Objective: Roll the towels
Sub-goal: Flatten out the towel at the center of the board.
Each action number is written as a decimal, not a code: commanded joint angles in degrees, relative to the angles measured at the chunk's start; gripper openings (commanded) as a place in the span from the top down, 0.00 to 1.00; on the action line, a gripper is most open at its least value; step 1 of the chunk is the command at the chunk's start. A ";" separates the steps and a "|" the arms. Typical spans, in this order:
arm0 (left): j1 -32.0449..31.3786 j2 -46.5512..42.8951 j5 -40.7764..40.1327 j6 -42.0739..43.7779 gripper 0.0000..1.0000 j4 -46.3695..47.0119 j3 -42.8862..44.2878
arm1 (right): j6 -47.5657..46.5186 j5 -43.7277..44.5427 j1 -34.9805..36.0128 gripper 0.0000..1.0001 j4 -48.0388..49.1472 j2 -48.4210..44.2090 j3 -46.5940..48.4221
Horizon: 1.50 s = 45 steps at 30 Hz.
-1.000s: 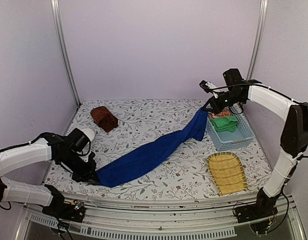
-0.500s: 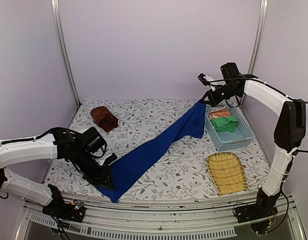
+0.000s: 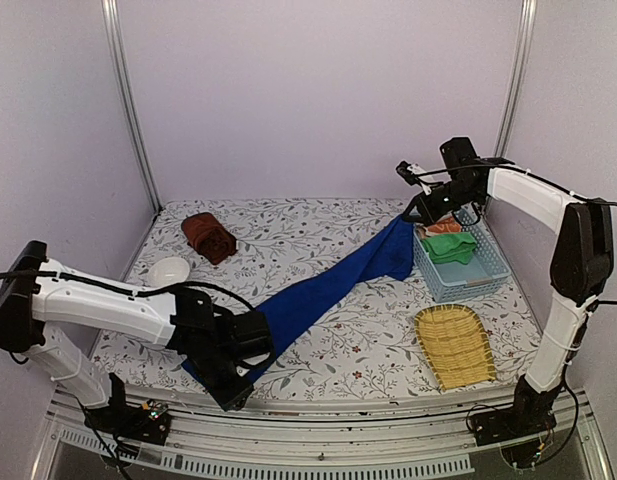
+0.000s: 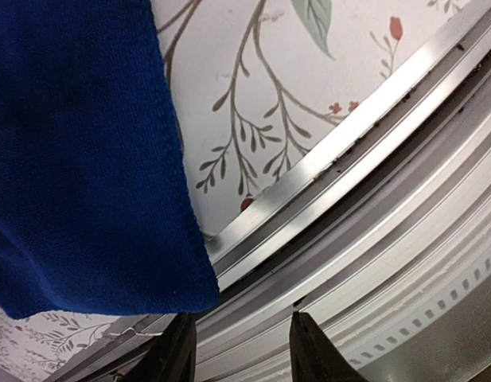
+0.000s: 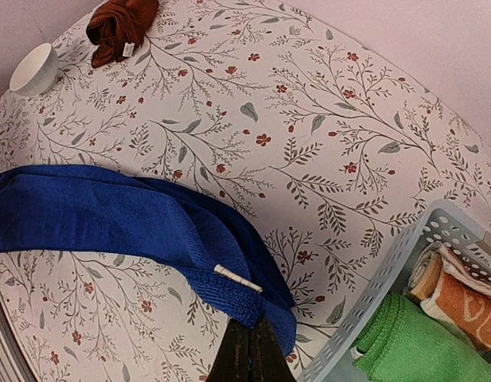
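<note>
The blue towel [image 3: 328, 295] lies as a long strip slanting from the table's front left up to the back right. My right gripper [image 3: 416, 212] is shut on its far corner [image 5: 245, 298] and holds that corner lifted beside the basket. The towel's near end [image 4: 78, 159] rests at the front edge of the table, just over the metal rail. Beside that end, my left gripper [image 4: 241, 350] is open over the rail with nothing between its fingers. The reddish-brown towel [image 3: 209, 236] sits bundled at the back left, also in the right wrist view [image 5: 118, 24].
A white bowl [image 3: 170, 270] stands on the left side. A pale blue basket [image 3: 458, 285] at the right holds a green cloth [image 3: 450, 246] and an orange cloth [image 3: 440, 228]. A yellow woven tray [image 3: 455, 345] lies in front of it. The metal rail [image 4: 333, 151] lines the table's front edge.
My left gripper has opened and let go of the blue towel's near end, then swung right along the front edge. The right gripper still holds the far corner.
</note>
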 commanded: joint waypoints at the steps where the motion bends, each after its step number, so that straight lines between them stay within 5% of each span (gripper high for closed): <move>1: -2.44 1.85 -4.29 1.42 0.57 -0.26 -0.23 | 0.22 -0.86 -0.03 0.98 0.43 -2.20 0.31; 27: -4.66 14.04 -18.85 -5.04 0.61 -2.23 -0.04 | 1.18 -2.93 1.31 0.98 0.25 -0.20 0.65; 33: -5.92 18.05 -22.68 -7.44 0.78 -6.99 2.29 | 1.28 -3.09 1.76 0.98 0.16 -0.24 0.73; 42: -5.39 12.18 -22.65 -6.03 1.00 -10.00 5.17 | 1.13 -2.74 1.80 0.98 0.14 -1.09 0.68; 45: -4.33 9.54 -24.73 -6.41 1.00 -13.53 6.79 | 0.98 -2.24 1.79 0.98 -0.16 -1.21 1.21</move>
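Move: Just below the left hand's open fingers lies the near end of the blue towel: the spot by its right corner is about 2 cm ahead, 3 cm left and 4 cm down. The board's metal rail runs right under this hand, some 5 cm down. The white bowl stands about 34 cm ahead and 29 left, the brown towel about 50 ahead and 21 left. From the right hand, already holding the towel's far end, that near corner is roughly 35 cm back, 46 left and 19 down. Sinking about 4 cm with open fingers, the left hand eases some 3 cm left and 2 forward onto the blue towel's near end, its fingertips swinging left and forward by about 25 degrees. It shuts on the edge by the corner, then rises a centimetre or so. The right hand keeps its pinch on the raised far end, drifting about 2 cm left. ##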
